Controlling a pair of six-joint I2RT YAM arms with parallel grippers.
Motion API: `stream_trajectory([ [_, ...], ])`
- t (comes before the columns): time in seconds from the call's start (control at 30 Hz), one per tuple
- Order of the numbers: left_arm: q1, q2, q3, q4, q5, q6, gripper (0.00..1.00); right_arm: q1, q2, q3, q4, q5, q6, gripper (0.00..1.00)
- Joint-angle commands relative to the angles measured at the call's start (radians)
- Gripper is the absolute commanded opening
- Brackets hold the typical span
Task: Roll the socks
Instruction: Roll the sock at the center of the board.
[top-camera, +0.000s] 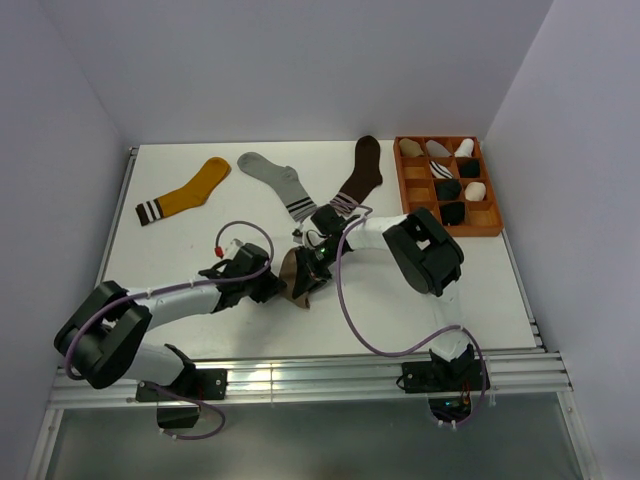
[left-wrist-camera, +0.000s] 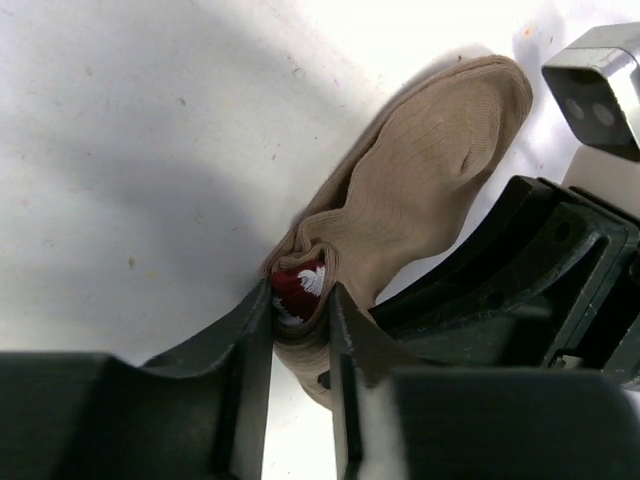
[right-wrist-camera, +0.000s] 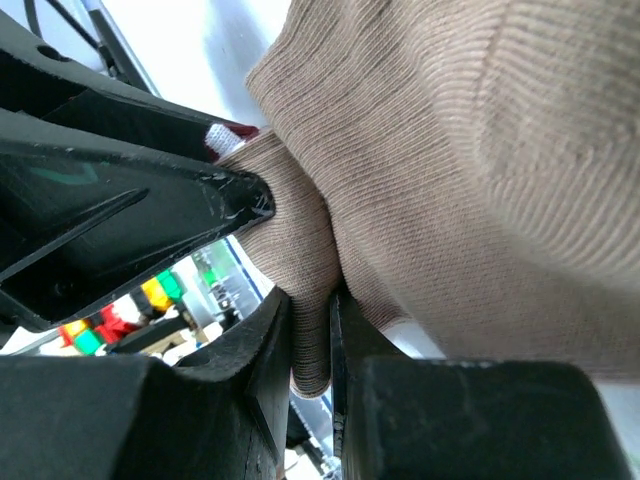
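A taupe sock (top-camera: 296, 272) with a maroon-and-white cuff lies bunched on the white table between both grippers. In the left wrist view the sock (left-wrist-camera: 430, 170) stretches up and to the right, and its folded cuff (left-wrist-camera: 298, 283) is pinched in my left gripper (left-wrist-camera: 300, 300), which is shut on it. My right gripper (right-wrist-camera: 310, 320) is shut on a narrow fold of the same sock (right-wrist-camera: 480, 180), right next to the left gripper's finger (right-wrist-camera: 150, 210). From above, the left gripper (top-camera: 277, 287) and right gripper (top-camera: 310, 266) meet at the sock.
A mustard-yellow sock (top-camera: 187, 192), a light grey sock (top-camera: 277, 180) and a dark brown sock (top-camera: 360, 175) lie flat at the back of the table. An orange compartment tray (top-camera: 478, 232) at the back right holds several rolled socks. Walls stand on three sides.
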Motion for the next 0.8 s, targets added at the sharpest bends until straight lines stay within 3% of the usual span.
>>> stream_trajectory([
  [0.0, -0.004, 0.058, -0.012, -0.062, -0.023, 0.015, 0.23, 0.002, -0.059, -0.012, 0.057, 0.150, -0.031, 0.09],
  [0.13, -0.006, 0.090, 0.011, -0.077, -0.017, 0.047, 0.15, 0.019, -0.122, -0.038, 0.073, 0.209, -0.049, 0.32],
  [0.3, -0.004, 0.145, 0.080, -0.132, -0.003, 0.132, 0.14, 0.044, -0.311, -0.132, 0.143, 0.355, -0.086, 0.46],
  [0.57, -0.001, 0.195, 0.172, -0.204, 0.017, 0.250, 0.13, 0.211, -0.589, -0.307, 0.287, 0.855, -0.254, 0.48],
  [0.77, 0.014, 0.212, 0.211, -0.230, 0.045, 0.314, 0.13, 0.351, -0.600, -0.371, 0.349, 1.018, -0.314, 0.48],
])
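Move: The brown sock is pinched in both grippers. Its middle lies about 4 cm ahead of the left hand and 3 cm to its right, about level; from the right hand it is roughly 5 cm ahead and 1 cm to the left. From the left hand the grey sock lies about 26 cm ahead and 1 cm left, the dark brown sock some 27 cm ahead and 19 cm right. Upward, after a short drift forward and to its right, the right hand lets go of the brown sock, fingers opening to about half, then swings back over it, tipping some 60 degrees to point down and ending about 7 cm higher. Meanwhile the left hand keeps its pinch on the cuff end and draws it 2 cm forward and 2 cm right, turning slightly clockwise. ##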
